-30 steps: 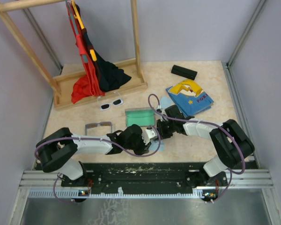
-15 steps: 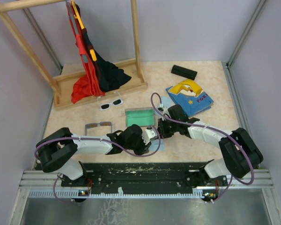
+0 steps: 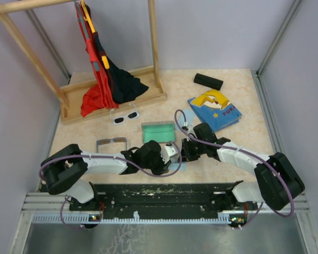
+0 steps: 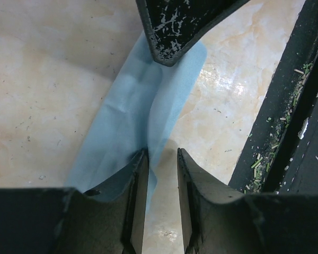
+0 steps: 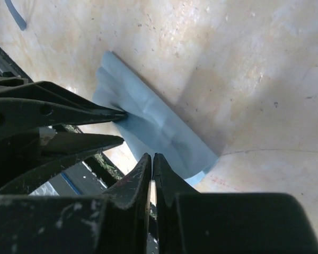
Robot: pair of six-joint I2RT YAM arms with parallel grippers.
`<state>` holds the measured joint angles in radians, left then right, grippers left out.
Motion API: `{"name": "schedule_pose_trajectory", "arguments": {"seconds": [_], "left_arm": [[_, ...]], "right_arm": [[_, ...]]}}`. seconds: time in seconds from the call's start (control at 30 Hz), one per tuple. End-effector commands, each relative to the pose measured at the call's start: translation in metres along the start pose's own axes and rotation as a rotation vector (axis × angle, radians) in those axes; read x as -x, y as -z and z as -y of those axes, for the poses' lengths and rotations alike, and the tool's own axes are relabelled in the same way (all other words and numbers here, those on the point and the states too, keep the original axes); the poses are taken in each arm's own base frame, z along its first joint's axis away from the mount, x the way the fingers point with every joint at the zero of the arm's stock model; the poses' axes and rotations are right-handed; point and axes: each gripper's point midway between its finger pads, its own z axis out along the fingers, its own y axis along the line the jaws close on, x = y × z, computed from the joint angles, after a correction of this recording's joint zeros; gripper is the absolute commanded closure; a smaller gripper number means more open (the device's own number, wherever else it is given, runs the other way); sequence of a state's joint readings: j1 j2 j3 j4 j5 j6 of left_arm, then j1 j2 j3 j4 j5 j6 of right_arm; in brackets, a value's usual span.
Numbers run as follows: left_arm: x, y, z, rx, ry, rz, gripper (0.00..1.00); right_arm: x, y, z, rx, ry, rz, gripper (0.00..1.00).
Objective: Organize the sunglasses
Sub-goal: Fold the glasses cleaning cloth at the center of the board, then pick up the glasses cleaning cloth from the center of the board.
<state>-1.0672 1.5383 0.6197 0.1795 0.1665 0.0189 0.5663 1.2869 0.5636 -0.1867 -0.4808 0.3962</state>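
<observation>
The white-framed sunglasses (image 3: 125, 116) lie in front of the wooden rack. The grey wire-framed sunglasses (image 3: 111, 142) lie by my left forearm. Neither gripper touches them. Both grippers meet over a light-blue cloth (image 4: 132, 121) near the front edge. My left gripper (image 4: 161, 153) is open, one finger resting on the cloth's edge and bare table showing in the gap. My right gripper (image 5: 152, 157) is shut, its tips above the opposite end of the cloth (image 5: 159, 127). Whether it pinches the fabric I cannot tell.
An open green-lined case (image 3: 158, 131) sits just behind the grippers. A colourful book (image 3: 214, 109) and a black case (image 3: 208, 81) lie at the back right. The wooden rack (image 3: 114, 100) with hanging clothes fills the back left. The black base rail (image 4: 286, 116) borders the table's front edge.
My right arm has swung nearer and to the right, and its gripper has risen a little, still shut. The left arm and both sunglasses have not moved.
</observation>
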Motion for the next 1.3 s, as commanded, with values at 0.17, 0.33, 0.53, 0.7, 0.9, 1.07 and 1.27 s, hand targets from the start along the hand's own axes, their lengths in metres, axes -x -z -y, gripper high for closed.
{"name": "schedule_pose_trajectory", "arguments": {"seconds": [0.17, 0.33, 0.53, 0.7, 0.9, 1.07, 1.27], "left_arm": [[0.002, 0.001, 0.003, -0.006, 0.004, -0.006, 0.62], [0.012, 0.01, 0.008, -0.024, 0.013, 0.032, 0.59], [0.037, 0.031, 0.011, -0.02, 0.045, 0.131, 0.49], [0.053, 0.048, -0.014, 0.08, 0.19, 0.229, 0.44], [0.032, 0.048, -0.048, 0.161, 0.423, 0.23, 0.46], [0.019, 0.042, -0.052, 0.182, 0.495, 0.213, 0.45], [0.016, 0.037, -0.057, 0.213, 0.585, 0.23, 0.44]], "right_arm": [[-0.011, 0.005, 0.008, -0.037, -0.029, -0.009, 0.77], [-0.005, 0.014, 0.012, -0.092, -0.038, 0.039, 0.75], [0.022, 0.039, 0.018, -0.188, -0.063, 0.231, 0.68], [0.024, 0.05, 0.027, -0.233, -0.193, 0.38, 0.62], [0.014, 0.045, 0.026, -0.209, -0.263, 0.436, 0.6], [0.008, 0.033, 0.021, -0.158, -0.271, 0.412, 0.59], [0.009, 0.025, 0.025, -0.156, -0.312, 0.427, 0.59]]}}
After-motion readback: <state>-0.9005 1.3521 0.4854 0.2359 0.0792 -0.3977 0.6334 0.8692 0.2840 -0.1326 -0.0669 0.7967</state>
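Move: The glasses cleaning cloth lies right under both hands: its middle is about 3 cm to the left hand's right, 2 cm ahead and 1 cm below; from the right hand it is some 2 cm left, 1 cm back and 3 cm below. The open green case stands about 15 cm ahead of the left hand and 2 cm left. The pale blue sheet lies 19 cm ahead of the right hand, 4 cm right. Lower the right gripper a couple of centimetres, back and to the right, opening it to let go of the cloth's flap while the left finger keeps holding the left part. Then raise both: swing the right about 3 cm rightward and down again over the cloth's right end, turning clockwise; lift the left about 7 cm clear, opening it wider, then bring it forward-left and down, turning counter-clockwise nearly 30 degrees. ##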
